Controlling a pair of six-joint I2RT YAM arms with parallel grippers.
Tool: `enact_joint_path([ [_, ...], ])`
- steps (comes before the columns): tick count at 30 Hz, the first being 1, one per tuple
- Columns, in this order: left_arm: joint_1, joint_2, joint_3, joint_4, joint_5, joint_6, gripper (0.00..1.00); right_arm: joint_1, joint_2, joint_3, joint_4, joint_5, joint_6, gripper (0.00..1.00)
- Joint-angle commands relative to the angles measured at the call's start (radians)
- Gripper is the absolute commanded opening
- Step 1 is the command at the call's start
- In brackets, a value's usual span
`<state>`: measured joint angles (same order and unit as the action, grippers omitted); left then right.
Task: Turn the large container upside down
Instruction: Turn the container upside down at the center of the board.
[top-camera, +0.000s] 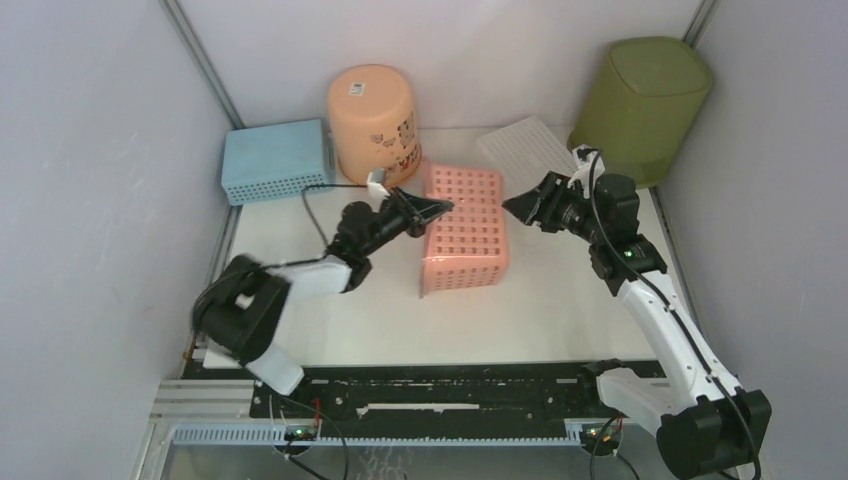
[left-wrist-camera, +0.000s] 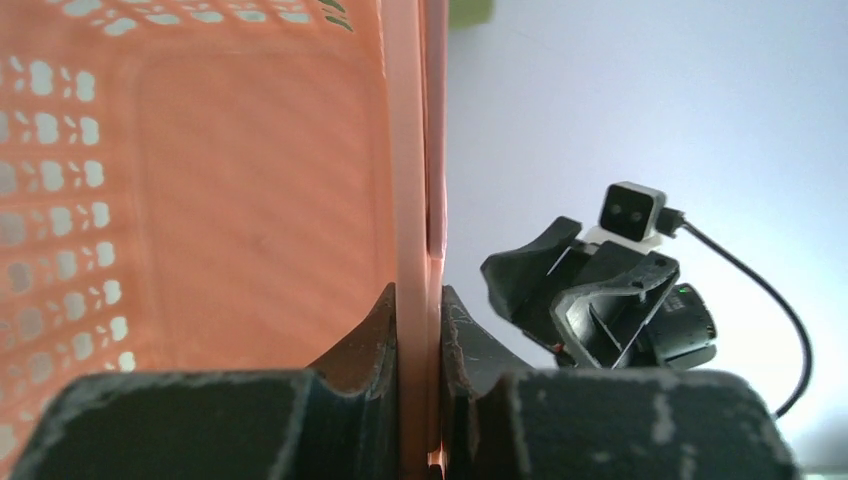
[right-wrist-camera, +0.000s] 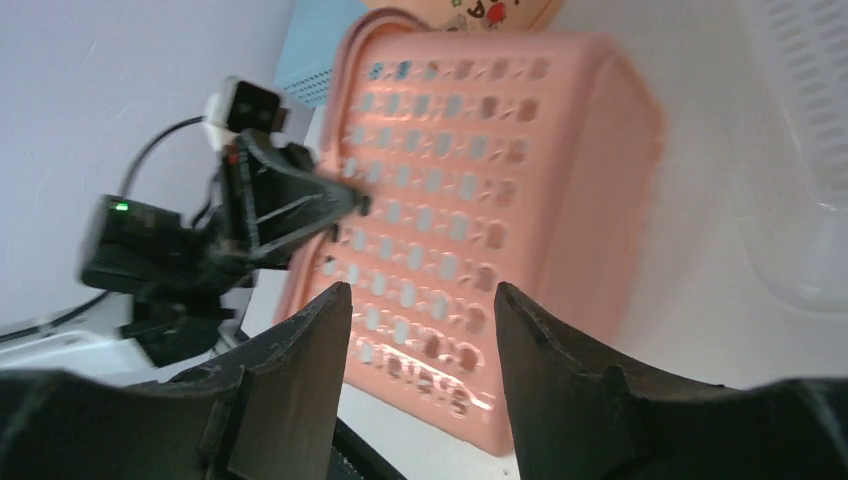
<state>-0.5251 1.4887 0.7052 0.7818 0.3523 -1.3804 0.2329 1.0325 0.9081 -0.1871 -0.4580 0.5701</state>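
Note:
The olive-green bin (top-camera: 643, 103) stands in the back right corner against the walls, and its upper face looks closed. Neither gripper touches it. My left gripper (top-camera: 440, 207) is shut on the rim wall of a pink perforated basket (top-camera: 465, 235), which sits tilted on the table's middle. In the left wrist view the two fingers clamp the thin pink wall (left-wrist-camera: 415, 200). My right gripper (top-camera: 515, 205) is open and empty, just right of the basket. In the right wrist view its gripper (right-wrist-camera: 422, 300) points at the basket's perforated side (right-wrist-camera: 470, 200).
A peach bucket with cartoon print (top-camera: 372, 118) stands upside down at the back. A light blue perforated box (top-camera: 275, 160) lies left of it. A white perforated tray (top-camera: 530, 148) lies between the basket and the green bin. Grey walls close in on three sides.

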Motion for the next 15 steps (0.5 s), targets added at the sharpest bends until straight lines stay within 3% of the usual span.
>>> enact_joint_path([
  [1, -0.084, 0.281, 0.146, 0.705, -0.038, -0.340, 0.00, -0.030, -0.041, 0.042, -0.119, -0.015, -0.059, 0.63],
  [7, -0.159, 0.440, 0.247, 0.732, -0.143, -0.356, 0.00, -0.061, -0.075, 0.050, -0.178, -0.020, -0.088, 0.64],
  [11, -0.158, 0.442, 0.196, 0.744, -0.231, -0.379, 0.00, -0.077, -0.085, 0.052, -0.196, -0.021, -0.100, 0.64],
  [15, -0.176, 0.437, 0.255, 0.746, -0.276, -0.430, 0.00, -0.087, -0.093, 0.056, -0.200, -0.028, -0.103, 0.64],
])
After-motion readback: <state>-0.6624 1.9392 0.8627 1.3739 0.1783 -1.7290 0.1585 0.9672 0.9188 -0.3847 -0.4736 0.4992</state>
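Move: The left hand already pinches the rim of the pink basket, held in the air on its side, its opening facing left; the basket's middle lies about 3 cm right of this hand, 3 cm back and 8 cm below. The orange bucket stands some 10 cm ahead, 12 cm left. From the open right hand, the pink basket's middle is roughly 7 cm left, 3 cm back and 10 cm lower, and the white basket about 10 cm ahead, 7 cm right, 20 cm down. Keeping its pinch on the rim, the left hand carries the pink basket right about 7 cm towards the right hand, easing some 3 cm forward, then slows, comes back left a touch and rises about 2 cm, rolling its left side down some 25 degrees throughout. The right hand, still open, gives way about 3 cm right, 2 cm back and slightly down; no touch on the basket can be made out. ##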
